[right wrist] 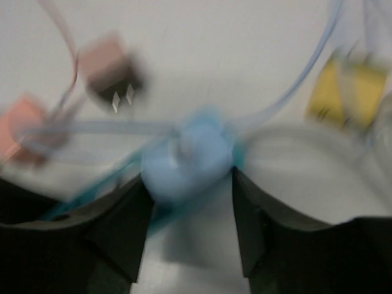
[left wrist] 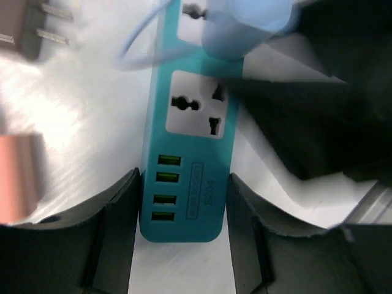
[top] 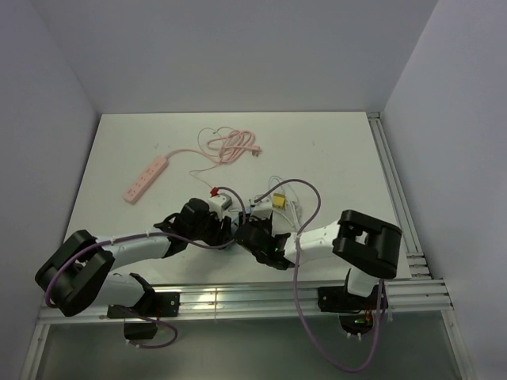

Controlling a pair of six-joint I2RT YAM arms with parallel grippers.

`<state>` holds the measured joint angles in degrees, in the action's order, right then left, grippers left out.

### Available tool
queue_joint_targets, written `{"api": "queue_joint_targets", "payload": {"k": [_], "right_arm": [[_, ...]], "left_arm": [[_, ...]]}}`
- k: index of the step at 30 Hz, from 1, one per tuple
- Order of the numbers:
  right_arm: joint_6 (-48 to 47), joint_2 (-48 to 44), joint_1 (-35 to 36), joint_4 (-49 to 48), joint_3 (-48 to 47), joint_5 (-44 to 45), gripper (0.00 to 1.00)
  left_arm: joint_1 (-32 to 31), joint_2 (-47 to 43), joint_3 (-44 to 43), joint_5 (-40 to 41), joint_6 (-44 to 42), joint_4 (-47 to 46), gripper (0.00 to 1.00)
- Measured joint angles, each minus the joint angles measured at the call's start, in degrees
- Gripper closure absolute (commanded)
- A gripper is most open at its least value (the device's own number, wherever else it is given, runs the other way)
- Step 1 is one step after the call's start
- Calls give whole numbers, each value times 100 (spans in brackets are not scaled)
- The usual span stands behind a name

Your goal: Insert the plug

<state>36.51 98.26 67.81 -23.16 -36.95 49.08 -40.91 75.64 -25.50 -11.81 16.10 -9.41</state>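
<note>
A teal power strip (left wrist: 187, 141) lies on the white table, with a free universal socket and several USB ports showing. My left gripper (left wrist: 182, 202) is shut on its USB end, one finger on each long side. A light blue plug (left wrist: 242, 24) sits on the strip's far socket, its pale blue cable looping off to the left. In the blurred right wrist view the plug (right wrist: 187, 156) sits between the fingertips of my right gripper (right wrist: 190, 184), and the gripper is opening and moving off. From above, the two grippers (top: 242, 226) meet mid-table and hide the strip.
A brown two-pin plug (left wrist: 24, 27) and a pink block (left wrist: 18, 174) lie left of the strip. A yellow object (right wrist: 346, 92) sits to the right. A pink power strip (top: 145, 180) and its coiled pink cable (top: 230, 146) lie at the back.
</note>
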Motion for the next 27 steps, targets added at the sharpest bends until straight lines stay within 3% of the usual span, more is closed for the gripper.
{"api": "queue_joint_targets", "payload": {"k": [6, 7, 16, 19, 23, 27], "right_arm": [[1040, -1056, 483, 2031, 61, -1513, 20], [1104, -1163, 518, 2378, 81, -1729, 0], [2138, -3648, 498, 4861, 516, -2535, 0], [2409, -4680, 24, 5574, 588, -2608, 0], [2168, -5768, -1266, 6083, 492, -2669, 0], [1364, -5025, -2763, 6166, -234, -3130, 0]], "left_arm": [[-26, 146, -2, -31, 208, -389, 100], [-22, 190, -2, -26, 275, -511, 100], [-15, 225, -2, -33, 522, -765, 100], [-17, 225, -2, -31, 584, -793, 100], [-87, 243, 2, 55, 634, -831, 100], [-313, 245, 101, 356, 785, -955, 100]]}}
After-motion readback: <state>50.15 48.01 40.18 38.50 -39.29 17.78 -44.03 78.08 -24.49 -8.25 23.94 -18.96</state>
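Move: The right fingertips still hold the blue plug, its middle about 1 cm ahead of the hand point, over the far socket of the teal strip. That strip's middle lies about 2 cm back, 2 cm left and 3 cm lower. On the table the yellow plug is some 7 cm right and 4 cm ahead, the brown plug 8 cm left and 4 cm ahead. From the left hand, gripping the strip's near end, the blue plug is about 7 cm ahead, 7 cm right and slightly higher. The right fingers let go of the blue plug, spreading fully as the hand pulls quickly back some 13 cm, nearly level. It then swings right and up, coming forward again, to end about 16 cm right and 10 cm higher, tipped some 25 degrees more downward. The left hand keeps its grip on the teal strip's end, easing about 2 cm right. ##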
